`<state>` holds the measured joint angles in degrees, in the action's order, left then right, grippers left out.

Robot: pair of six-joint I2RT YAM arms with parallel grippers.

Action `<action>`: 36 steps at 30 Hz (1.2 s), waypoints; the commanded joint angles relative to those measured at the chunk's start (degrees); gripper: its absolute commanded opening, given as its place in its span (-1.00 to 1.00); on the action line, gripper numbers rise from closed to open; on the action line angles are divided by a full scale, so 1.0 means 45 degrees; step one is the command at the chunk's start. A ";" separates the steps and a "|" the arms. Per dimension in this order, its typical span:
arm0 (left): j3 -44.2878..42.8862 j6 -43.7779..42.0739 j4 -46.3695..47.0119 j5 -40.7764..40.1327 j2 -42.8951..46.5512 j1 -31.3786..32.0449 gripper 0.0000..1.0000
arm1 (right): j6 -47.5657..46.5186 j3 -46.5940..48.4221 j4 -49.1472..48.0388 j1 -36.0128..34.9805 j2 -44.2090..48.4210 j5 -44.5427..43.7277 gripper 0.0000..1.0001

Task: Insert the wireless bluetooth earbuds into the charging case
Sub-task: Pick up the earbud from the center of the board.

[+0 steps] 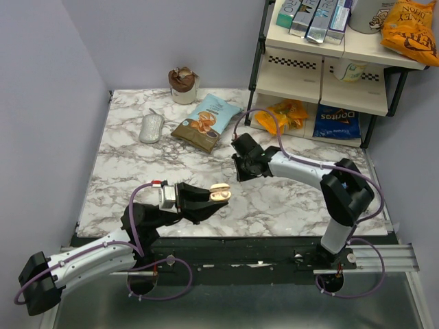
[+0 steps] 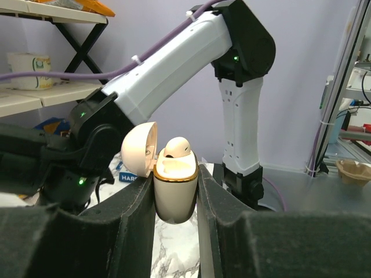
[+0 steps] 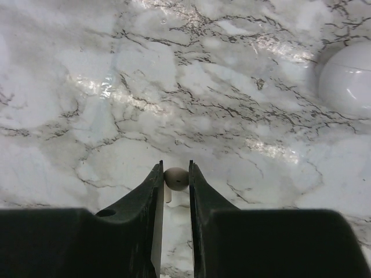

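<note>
My left gripper [image 1: 218, 195] is shut on the charging case [image 1: 220, 192], held above the table's near middle. In the left wrist view the cream case [image 2: 174, 200] stands upright between the fingers [image 2: 139, 220]. Its lid [image 2: 138, 152] is swung open to the left. One earbud [image 2: 177, 147] sits in the case's top. My right gripper [image 1: 241, 171] reaches down to the marble at mid-table. In the right wrist view its tips [image 3: 175, 171] are shut on the second earbud [image 3: 175, 178], just over the marble. The stem shows by the left finger.
A snack bag [image 1: 207, 123], a grey oval object [image 1: 151, 128] and a cup [image 1: 183, 84] lie toward the table's back. A shelf rack [image 1: 329, 62] with packets stands at the right rear. A white rounded object [image 3: 348, 87] shows at the right wrist view's edge.
</note>
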<state>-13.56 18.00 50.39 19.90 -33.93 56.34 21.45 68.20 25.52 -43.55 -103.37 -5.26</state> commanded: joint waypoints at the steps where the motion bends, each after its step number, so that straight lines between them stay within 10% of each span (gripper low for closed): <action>1: 0.0123 -0.0210 -0.0105 -0.0632 0.0255 0.0059 -1.00 | 0.0564 -0.0663 -0.1467 -0.0088 0.1600 -0.0901 -0.99; 19: -0.1573 -0.2689 0.2216 -0.3134 -0.2125 0.0001 -1.00 | -0.1427 0.0740 -0.3640 -0.0107 0.8748 -0.1587 -0.99; 36: -0.6125 -0.1618 0.4564 0.1143 -0.7437 -0.2324 -1.00 | -0.2521 0.2343 -0.3620 -0.0537 1.0512 0.2281 -0.99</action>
<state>-37.15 8.64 66.41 17.47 -64.88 46.50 11.92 77.19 8.38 -45.25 -55.11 0.27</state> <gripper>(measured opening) 0.365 0.265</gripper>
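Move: Behind and well above the right hand is the open charging case, held by the left fingers: some 18 cm back, about 6 cm to the left and roughly 27 cm up from the earbud already in the right fingers. From the right hand, the small white box lies about 7 cm ahead and 7 cm right, the snack bag some 21 cm ahead and 10 cm left. From the left hand, that earbud is about 18 cm ahead, 6 cm right and 27 cm below. Swinging up fast from just over the table, the right hand keeps its pinch on the earbud and climbs about 45 cm, late on also drawing back towards the case, while its fingers turn from pointing down to forward-left, slightly above level. The left hand keeps hold of the case and brings it forward about 12 cm, then also up and slightly right, towards the earbud, turning a little counter-clockwise. ##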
